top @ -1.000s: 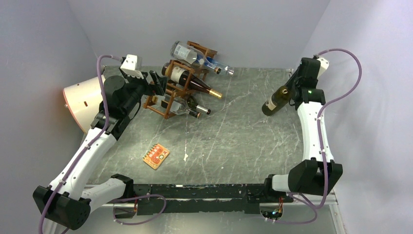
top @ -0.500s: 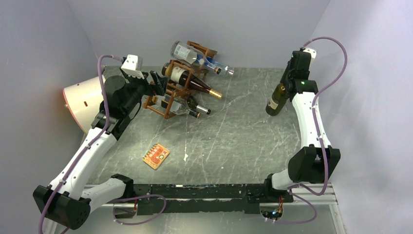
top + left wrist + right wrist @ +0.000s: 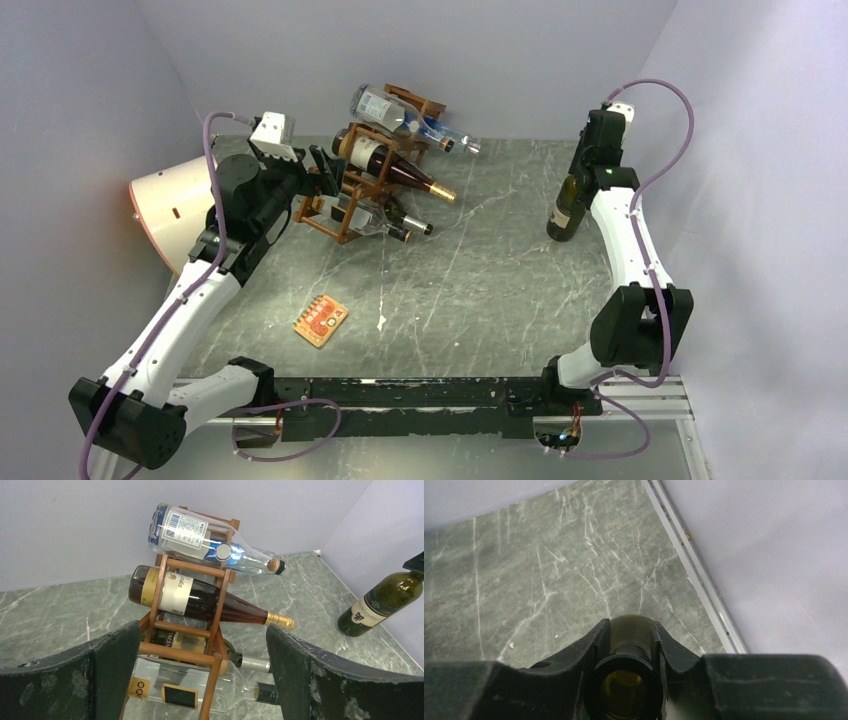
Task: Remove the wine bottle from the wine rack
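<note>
The reddish-brown wine rack (image 3: 350,190) stands at the back left and holds several lying bottles: a clear one (image 3: 400,112) on top, a dark one with a gold cap (image 3: 395,168) in the middle, and others below. My left gripper (image 3: 318,172) is open at the rack's left end, its fingers (image 3: 107,670) wide on either side of the rack (image 3: 220,605). My right gripper (image 3: 586,172) is shut on the neck of a green wine bottle (image 3: 563,212), almost upright at the table's right side. Whether its base touches the table I cannot tell. From above, the bottle's mouth (image 3: 630,630) sits between that gripper's (image 3: 626,650) pads.
A cream drum (image 3: 170,205) lies left of the rack, behind my left arm. An orange card (image 3: 320,320) and a white scrap (image 3: 381,322) lie mid-table. The right wall and the table's edge rail (image 3: 694,570) are close to the green bottle (image 3: 382,605).
My right arm has swung the green bottle from a strong tilt to nearly upright and brought it lower. The left arm and the rack have not moved.
</note>
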`<state>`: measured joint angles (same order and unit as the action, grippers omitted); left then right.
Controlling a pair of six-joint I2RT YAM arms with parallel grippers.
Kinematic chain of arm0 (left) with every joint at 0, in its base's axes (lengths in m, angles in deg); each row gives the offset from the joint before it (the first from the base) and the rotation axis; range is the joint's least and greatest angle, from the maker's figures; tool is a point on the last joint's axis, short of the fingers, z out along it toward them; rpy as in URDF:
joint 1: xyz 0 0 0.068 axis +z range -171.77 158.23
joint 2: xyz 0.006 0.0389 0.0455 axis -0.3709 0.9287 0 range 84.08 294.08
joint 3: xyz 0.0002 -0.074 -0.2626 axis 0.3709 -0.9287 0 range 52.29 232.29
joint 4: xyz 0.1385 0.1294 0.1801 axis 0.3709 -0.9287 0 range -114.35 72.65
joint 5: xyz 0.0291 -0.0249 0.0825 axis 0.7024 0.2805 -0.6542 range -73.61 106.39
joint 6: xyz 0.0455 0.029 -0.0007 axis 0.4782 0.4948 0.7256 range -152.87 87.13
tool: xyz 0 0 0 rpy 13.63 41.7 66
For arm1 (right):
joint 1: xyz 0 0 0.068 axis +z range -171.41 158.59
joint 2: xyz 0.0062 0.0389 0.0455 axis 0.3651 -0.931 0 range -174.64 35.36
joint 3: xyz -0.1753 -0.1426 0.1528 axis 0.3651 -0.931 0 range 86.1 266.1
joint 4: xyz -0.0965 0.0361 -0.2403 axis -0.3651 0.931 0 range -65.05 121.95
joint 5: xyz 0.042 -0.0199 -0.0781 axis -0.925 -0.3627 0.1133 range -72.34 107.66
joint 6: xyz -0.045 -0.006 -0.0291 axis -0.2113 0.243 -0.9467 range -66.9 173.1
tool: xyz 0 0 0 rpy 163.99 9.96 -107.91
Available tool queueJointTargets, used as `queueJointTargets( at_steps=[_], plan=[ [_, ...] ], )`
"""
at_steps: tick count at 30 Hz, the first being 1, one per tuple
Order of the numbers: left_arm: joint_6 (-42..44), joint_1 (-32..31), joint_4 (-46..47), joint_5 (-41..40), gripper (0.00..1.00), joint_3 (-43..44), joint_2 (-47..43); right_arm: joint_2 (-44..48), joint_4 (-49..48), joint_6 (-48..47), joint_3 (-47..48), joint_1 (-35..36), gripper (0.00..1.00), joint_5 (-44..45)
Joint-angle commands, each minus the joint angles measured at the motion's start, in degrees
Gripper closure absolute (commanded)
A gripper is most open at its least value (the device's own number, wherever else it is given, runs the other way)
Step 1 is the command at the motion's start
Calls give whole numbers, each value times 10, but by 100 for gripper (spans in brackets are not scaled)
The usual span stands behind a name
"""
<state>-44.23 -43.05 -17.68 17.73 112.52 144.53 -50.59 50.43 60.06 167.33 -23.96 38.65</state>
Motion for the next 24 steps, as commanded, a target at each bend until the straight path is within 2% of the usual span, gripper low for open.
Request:
queueJointTargets(
  at_steps=[1,8,14,16,21,24],
  plan=[
    [5,-6,3,4,1,14,5,8,-88,-5,-11,2,100,6],
    [6,-7,3,2,1,14,7,16,-97,-6,-40,2,100,25],
    [7,-7,1,1,1,14,11,30,-113,-1,-64,1,82,24],
    [8,-7,1,1,1,14,11,36,-118,2,-73,2,72,26],
    [8,-7,1,2,1,14,13,44,-115,2,-74,1,38,25],
    [8,-8,1,1,1,14,13,47,-109,-1,-68,2,26,26]
  ],
)
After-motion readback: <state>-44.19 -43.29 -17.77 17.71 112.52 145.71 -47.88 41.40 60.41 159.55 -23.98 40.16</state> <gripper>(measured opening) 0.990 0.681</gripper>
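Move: The right hand already holds the dark wine bottle upright by its neck, the bottle's middle about 11 cm straight below the hand and the bare table right beneath its base. From this hand the gold-capped bottle on the rack lies roughly 45 cm to the left and 12 cm farther out; the clear blue bottle is some 41 cm left and 22 cm ahead. From the left hand, the dark bottle stands about 53 cm right and 8 cm ahead. Right hand lowers the bottle about 2 cm onto the table, then opens its fingers and rises about 1 cm. ##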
